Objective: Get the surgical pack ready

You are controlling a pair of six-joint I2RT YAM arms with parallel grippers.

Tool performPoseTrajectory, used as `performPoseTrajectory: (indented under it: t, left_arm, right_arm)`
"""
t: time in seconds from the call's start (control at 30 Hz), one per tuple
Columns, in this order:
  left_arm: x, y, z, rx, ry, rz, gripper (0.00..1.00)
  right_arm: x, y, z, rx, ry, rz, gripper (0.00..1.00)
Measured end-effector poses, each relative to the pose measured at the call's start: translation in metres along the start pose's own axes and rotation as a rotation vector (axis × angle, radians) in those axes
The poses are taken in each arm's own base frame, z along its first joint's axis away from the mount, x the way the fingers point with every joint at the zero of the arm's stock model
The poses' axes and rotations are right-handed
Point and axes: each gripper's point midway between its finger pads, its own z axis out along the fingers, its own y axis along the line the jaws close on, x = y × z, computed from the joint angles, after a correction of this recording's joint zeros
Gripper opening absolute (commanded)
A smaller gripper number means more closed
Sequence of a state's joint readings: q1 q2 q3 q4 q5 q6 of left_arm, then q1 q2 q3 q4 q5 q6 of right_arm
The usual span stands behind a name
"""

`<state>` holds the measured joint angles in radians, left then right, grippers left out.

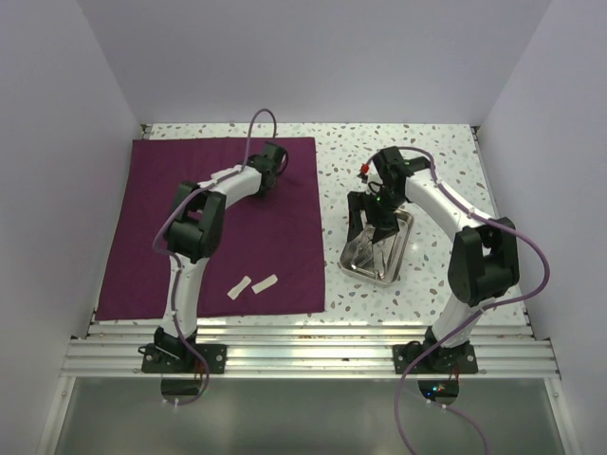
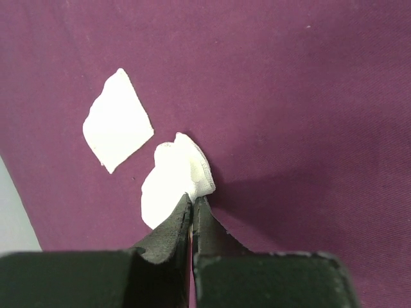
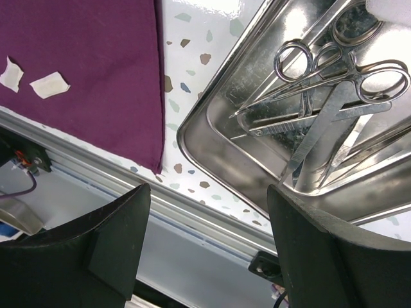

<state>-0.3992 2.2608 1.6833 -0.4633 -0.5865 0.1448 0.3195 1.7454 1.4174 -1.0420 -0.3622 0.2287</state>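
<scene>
The maroon cloth (image 1: 142, 237) lies flat on the left half of the table. My left gripper (image 1: 271, 172) is down at its far part. In the left wrist view this gripper (image 2: 192, 200) is shut on the edge of a white gauze pad (image 2: 170, 183), which is bunched up at the pinch. A second gauze pad (image 2: 117, 120) lies flat beside it. Two more pads (image 1: 238, 287) (image 1: 266, 282) rest near the cloth's front edge. My right gripper (image 1: 373, 235) hangs open over the steel tray (image 1: 391, 275), which holds scissors (image 3: 302, 64) and tweezers (image 3: 309, 144).
The tray sits tilted on the speckled tabletop (image 1: 446, 152), just right of the cloth's edge (image 3: 157, 96). An aluminium rail (image 1: 303, 355) runs along the near side. White walls close in the left, right and back.
</scene>
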Motion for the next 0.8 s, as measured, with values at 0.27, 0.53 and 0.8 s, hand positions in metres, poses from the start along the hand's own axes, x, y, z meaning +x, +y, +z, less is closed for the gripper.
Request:
performPoseTrajectory:
  t: [0.27,0.53,0.8]
  left_arm:
    - [-0.004,0.025,-0.014,-0.084,-0.002,0.005,0.0]
    - [-0.03,0.066,-0.031,-0.235,-0.047,0.052,0.0]
    - [-0.039,0.095,-0.023,-0.362,-0.081,0.172,0.0]
  right_arm:
    - [0.015,0.004,0.006,-0.034,0.036,0.027,0.77]
    - [0.031,0.014,0.01,-0.057,0.067,0.02,0.77]
    - [0.038,0.021,0.006,-0.071,0.064,0.001,0.78]
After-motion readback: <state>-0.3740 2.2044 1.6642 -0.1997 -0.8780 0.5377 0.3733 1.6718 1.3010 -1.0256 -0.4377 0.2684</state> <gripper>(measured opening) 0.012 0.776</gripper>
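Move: The left hand's shut fingers already hold a gauze on the cloth. The last gauze lies about 4 cm farther out and 3 cm to the left, while the metal tray's middle is some 35 cm to this hand's right and 14 cm back. Below the open right hand, by about 9 cm, the tray's middle is roughly 7 cm ahead and 2 cm to the right; the instruments in the tray lie 5 cm ahead and 2 cm right. Keeping its pinch on the gauze, the left hand lifts it off the cloth, rising about 8 cm while swinging some 5 cm left and a little forward past the last gauze, its fingers tilting out to the left by over 20 degrees. The right hand, fingers still open, draws back about 4 cm and slightly left, away from the tray's middle. ##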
